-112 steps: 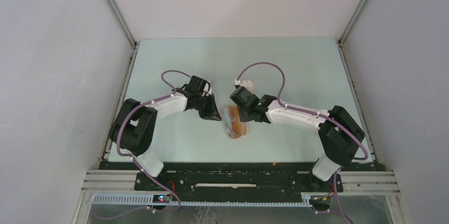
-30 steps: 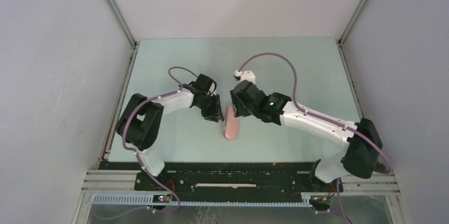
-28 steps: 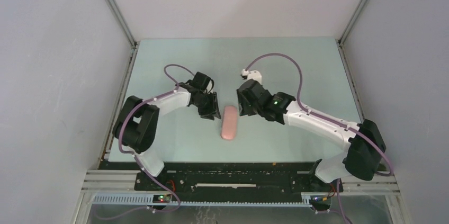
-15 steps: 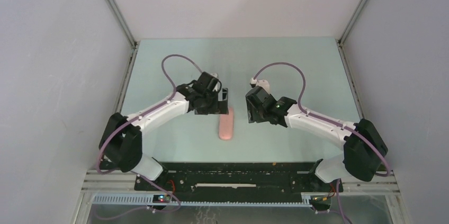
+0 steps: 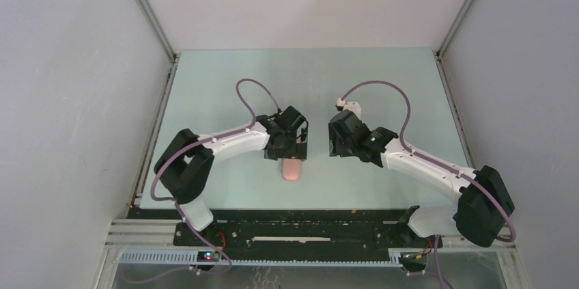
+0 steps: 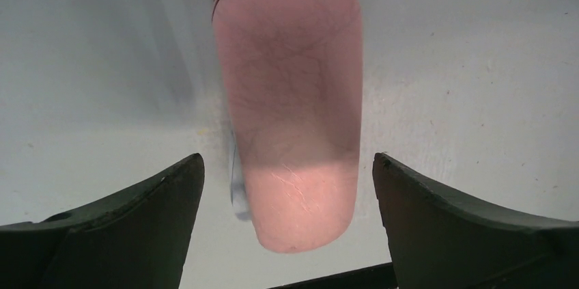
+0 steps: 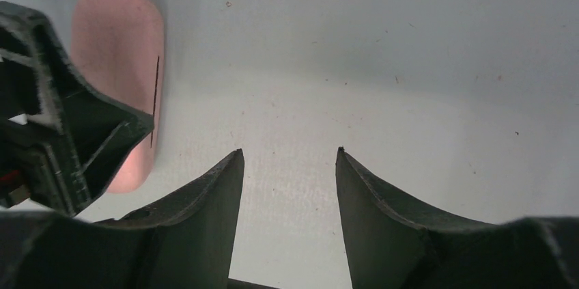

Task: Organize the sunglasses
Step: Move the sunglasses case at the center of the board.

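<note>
A closed pink case (image 5: pixel 292 170) lies lengthwise on the pale green table (image 5: pixel 232 77) near the front middle. The sunglasses are hidden. My left gripper (image 5: pixel 293 154) hangs over the case's far end, open, its jaws wide on either side of the case (image 6: pixel 287 98) without touching it. A sliver of light blue cloth (image 6: pixel 238 190) pokes out along the case's left edge. My right gripper (image 5: pixel 334 148) is open over bare table to the right of the case (image 7: pixel 123 50), nothing between its fingers (image 7: pixel 225 186).
White booth walls and metal rails (image 5: pixel 153 118) enclose the table on three sides. The black mounting bar (image 5: pixel 300 224) with both arm bases runs along the near edge. My left gripper's body (image 7: pixel 68 145) shows at the left of the right wrist view.
The case, open 3.7 s ago, is now closed. My left gripper has opened wide and is now over the case. My right gripper has drawn away to the right.
</note>
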Controlling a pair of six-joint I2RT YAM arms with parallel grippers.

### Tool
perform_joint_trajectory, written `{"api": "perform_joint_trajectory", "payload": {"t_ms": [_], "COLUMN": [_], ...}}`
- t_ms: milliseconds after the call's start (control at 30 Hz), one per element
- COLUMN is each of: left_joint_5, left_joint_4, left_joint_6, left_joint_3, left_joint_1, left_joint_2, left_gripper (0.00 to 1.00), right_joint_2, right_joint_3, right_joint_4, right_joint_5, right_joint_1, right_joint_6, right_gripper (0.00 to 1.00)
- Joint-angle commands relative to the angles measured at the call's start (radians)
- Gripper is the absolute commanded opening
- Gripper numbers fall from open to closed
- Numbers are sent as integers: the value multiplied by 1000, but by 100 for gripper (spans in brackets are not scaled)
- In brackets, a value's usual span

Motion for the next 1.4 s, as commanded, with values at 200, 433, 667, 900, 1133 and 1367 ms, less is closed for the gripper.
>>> {"api": "perform_joint_trajectory", "payload": {"t_ms": [200,433,667,900,1133,1367], "left_joint_5": [-46,-29,-142,-92,-68,16], "left_joint_4": [24,29,26,12,-65,7], "left_joint_6": [-56,-54,98,204,236,202], "left_joint_3": [71,82,224,450,640,571], "left_joint_1": [-22,-23,44,161,197,210], "left_joint_2": [71,78,116,300,485,518], "left_gripper": [61,26,0,5,5,22], "right_joint_2": [-32,-29,-42,-79,-219,-291], "right_joint_3": [-14,-14,-14,-15,-76,-113], "right_joint_4": [15,21,14,-51,-98,-115], "right_joint_5": [-9,-14,4,36,35,34], "right_joint_1": [-11,-16,-43,-102,-164,-195], "right_joint_6": [15,16,37,71,69,68], "right_gripper": [61,61,61,61,61,61]}}
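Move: Just under the left hand, the closed sunglasses case has its middle about 2 cm ahead, 1 cm right and 2 cm below the hand point, its long side running forward between the open fingers. The board's center lies some 16 cm ahead of the hand, about 6 cm to its right and 4 cm down. From the right hand the case is about 16 cm left, 2 cm ahead and 8 cm lower. Sinking about 2 cm, the left hand closes its fingers on both long sides of the sunglasses case, then carries it forward some 17 cm towards the board's center in a low arc, up about 3 cm and back down, tilting the fingertips slightly outward and keeping its grip. The right hand, empty, later withdraws about 7 cm right, away from the case, rising slightly and turning clockwise. ##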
